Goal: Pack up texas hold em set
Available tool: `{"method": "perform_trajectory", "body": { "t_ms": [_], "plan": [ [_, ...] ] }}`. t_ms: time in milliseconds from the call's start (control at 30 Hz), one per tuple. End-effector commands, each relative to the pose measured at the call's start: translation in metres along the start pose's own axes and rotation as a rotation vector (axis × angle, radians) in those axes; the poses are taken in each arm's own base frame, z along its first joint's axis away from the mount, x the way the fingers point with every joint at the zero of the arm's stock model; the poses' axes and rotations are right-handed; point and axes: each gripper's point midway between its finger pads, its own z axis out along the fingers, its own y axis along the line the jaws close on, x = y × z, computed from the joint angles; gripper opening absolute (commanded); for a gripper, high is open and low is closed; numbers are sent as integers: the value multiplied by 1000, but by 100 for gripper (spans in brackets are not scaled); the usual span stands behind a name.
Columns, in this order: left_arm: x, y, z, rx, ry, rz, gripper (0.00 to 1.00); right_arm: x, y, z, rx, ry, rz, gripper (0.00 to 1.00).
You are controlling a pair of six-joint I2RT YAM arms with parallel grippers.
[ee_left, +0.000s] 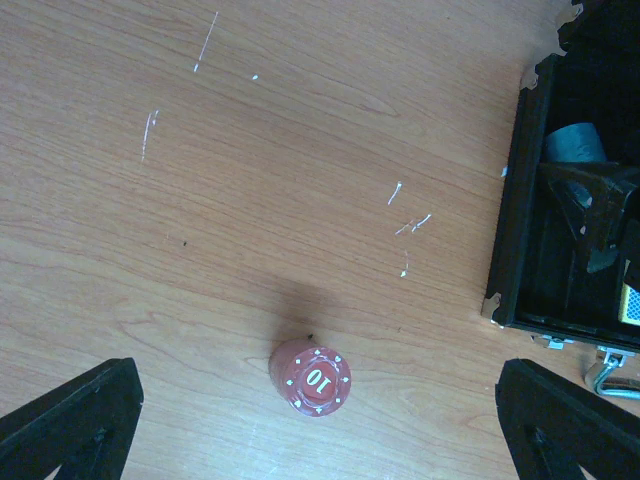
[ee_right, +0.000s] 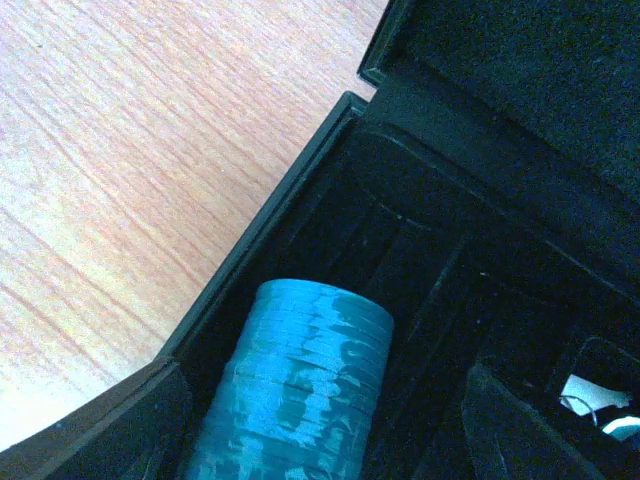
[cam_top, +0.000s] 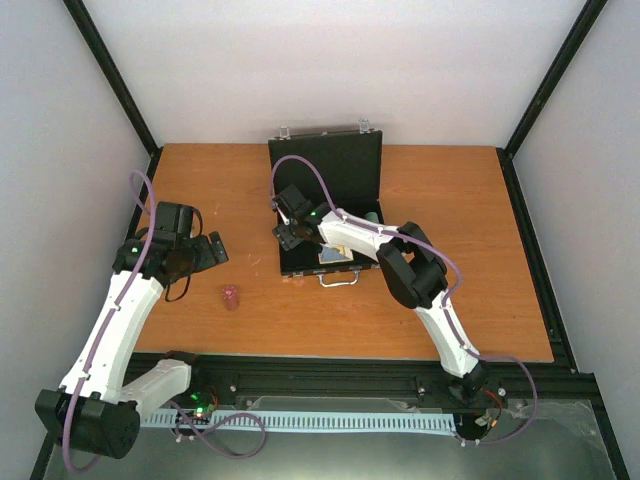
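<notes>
The black briefcase [cam_top: 325,170] stands open at the table's middle, lid upright. My right gripper [cam_top: 290,228] reaches into its left end. In the right wrist view it [ee_right: 325,440] is open around a blue chip stack [ee_right: 300,390] that lies on its side in a slot of the case [ee_right: 470,230]. A red chip stack [cam_top: 231,297] stands on the wood left of the case. My left gripper [cam_top: 207,250] hovers over it, open and empty; the stack [ee_left: 310,377] sits well below the spread fingers [ee_left: 70,425]. The blue-yellow card deck [ee_left: 631,303] lies in the case.
The case's silver handle [cam_top: 338,279] sticks out toward the near edge. A green chip stack [cam_top: 371,217] shows in the case's right part. White walls and black posts ring the wooden table [cam_top: 450,250].
</notes>
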Motion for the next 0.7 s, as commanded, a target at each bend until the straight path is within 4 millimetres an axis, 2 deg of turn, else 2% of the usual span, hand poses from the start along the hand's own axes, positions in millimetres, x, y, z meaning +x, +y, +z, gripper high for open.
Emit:
{"method": "perform_trajectory", "body": {
  "t_ms": [0,200,233,267,300,367,500,667],
  "plan": [
    [-9,-4,-2,14,-34,-1,100,-22,5,-33,-43,-65,0,76],
    [-10,-4,-1,16,-39,2,100,-41,11,-72,-105,-117,19,77],
    [-10,-5,-2,18,-41,2,100,-46,12,-83,-117,-134,21,81],
    [-11,-5,-2,19,-41,4,100,-50,14,-91,-127,-144,18,93],
    [-12,-5,-2,18,-42,5,100,-53,16,-100,-132,-153,8,100],
    [-14,-5,-5,17,-50,5,100,-55,23,-113,-138,-142,-16,100],
    [-22,-4,-16,5,-82,0,100,-38,56,-123,-205,-57,-61,100],
    [-33,1,-38,-3,-154,-51,100,-9,115,-128,-319,6,-83,100]
  ]
}}
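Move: The red chip stack stands on the bare table about 15 cm back and 14 cm to the left of the right hand, its middle roughly level with that hand. The blue stack lies in the case's left side between the right fingers, about 1 cm ahead and 1 cm below; the card pack is some 5 cm back and 10 cm right, slightly lower. From the left hand, the red stack is about 4 cm back, 2 cm right and 14 cm below. The blue chip stack is left behind in the case as the right hand, its fingers spreading from mostly to fully open, rises off it about 12 cm. Drawing back a little during the climb, the hand then swings back faster and left past the case's left wall towards the red stack, ending some 8 cm back, turned about 10 degrees counter-clockwise. ##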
